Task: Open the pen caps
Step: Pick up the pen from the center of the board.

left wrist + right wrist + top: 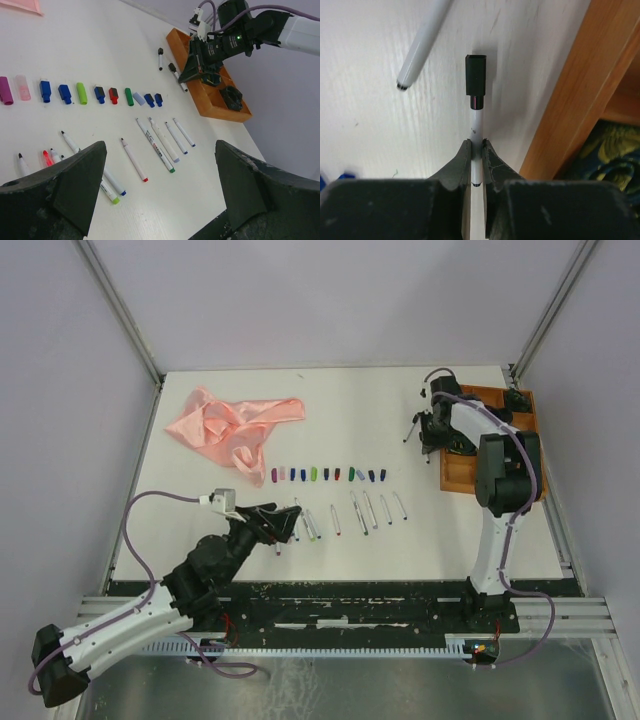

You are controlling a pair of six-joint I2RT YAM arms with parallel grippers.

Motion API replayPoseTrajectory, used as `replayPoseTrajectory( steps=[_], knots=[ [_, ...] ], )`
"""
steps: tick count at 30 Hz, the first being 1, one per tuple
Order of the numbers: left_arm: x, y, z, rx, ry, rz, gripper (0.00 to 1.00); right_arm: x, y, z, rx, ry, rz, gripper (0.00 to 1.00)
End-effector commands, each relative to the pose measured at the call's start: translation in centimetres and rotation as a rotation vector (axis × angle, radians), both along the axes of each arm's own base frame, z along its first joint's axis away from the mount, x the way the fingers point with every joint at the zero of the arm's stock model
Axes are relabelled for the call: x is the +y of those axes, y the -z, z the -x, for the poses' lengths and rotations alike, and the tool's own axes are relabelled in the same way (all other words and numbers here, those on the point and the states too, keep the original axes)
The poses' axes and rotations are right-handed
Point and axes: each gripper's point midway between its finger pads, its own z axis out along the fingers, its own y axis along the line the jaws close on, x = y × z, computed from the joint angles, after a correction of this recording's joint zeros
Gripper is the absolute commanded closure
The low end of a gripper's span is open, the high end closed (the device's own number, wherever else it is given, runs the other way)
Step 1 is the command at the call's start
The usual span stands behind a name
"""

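My right gripper is shut on the white barrel of a pen whose black cap is still on and points away from me, low over the table beside the wooden tray. A second white pen lies just left of it. From above, this gripper is at the tray's left edge. A row of loose pen caps in purple, blue, green, red and black lies mid-table. Below it lies a row of uncapped pens. My left gripper hovers open over those pens, holding nothing.
A crumpled pink cloth lies at the back left of the white table. The wooden tray at the right holds dark objects, one of them a ring-shaped part. Grey walls close in the table on three sides.
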Motion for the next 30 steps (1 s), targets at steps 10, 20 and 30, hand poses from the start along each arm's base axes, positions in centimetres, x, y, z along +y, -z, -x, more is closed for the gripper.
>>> replayPoseTrajectory(
  steps=[10,20,30],
  knots=[
    [-4.3,-4.5,0.2,-0.111,0.159,0.103,0.06,7.0,-14.1,7.5,-0.194,-0.170,-0.467,1.00],
    [-10.0,-10.3,-1.7,-0.167,0.409,0.230,0.06,12.7,-24.1,14.7,-0.387,-0.510,-0.921,1.00],
    [-13.5,-15.8,-3.7,-0.234,0.669,0.485,0.09,14.7,-28.2,17.6,-0.407,-0.634,-1.141,1.00]
  ],
)
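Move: Pinched near its tail in the right fingers, the black-capped pen is still close to the board; its meeting place, the left gripper, is about 40 cm to the right hand's left, 27 cm back and 16 cm higher. The last capped pen lies some 7 cm ahead and 5 cm left of the right hand, the wooden tray's middle 20 cm right and 3 cm ahead. From the left hand, the pinched pen is roughly 30 cm ahead, 40 cm right, 17 cm below. Carrying the pinched pen up off the board by about 24 cm, the right hand draws back and left towards the left gripper, rolling some 70 degrees so its downward fingers swing round to point left. The left hand, empty and open, slides right towards the pen, then also rises and goes forward, turning clockwise, without touching it yet. ##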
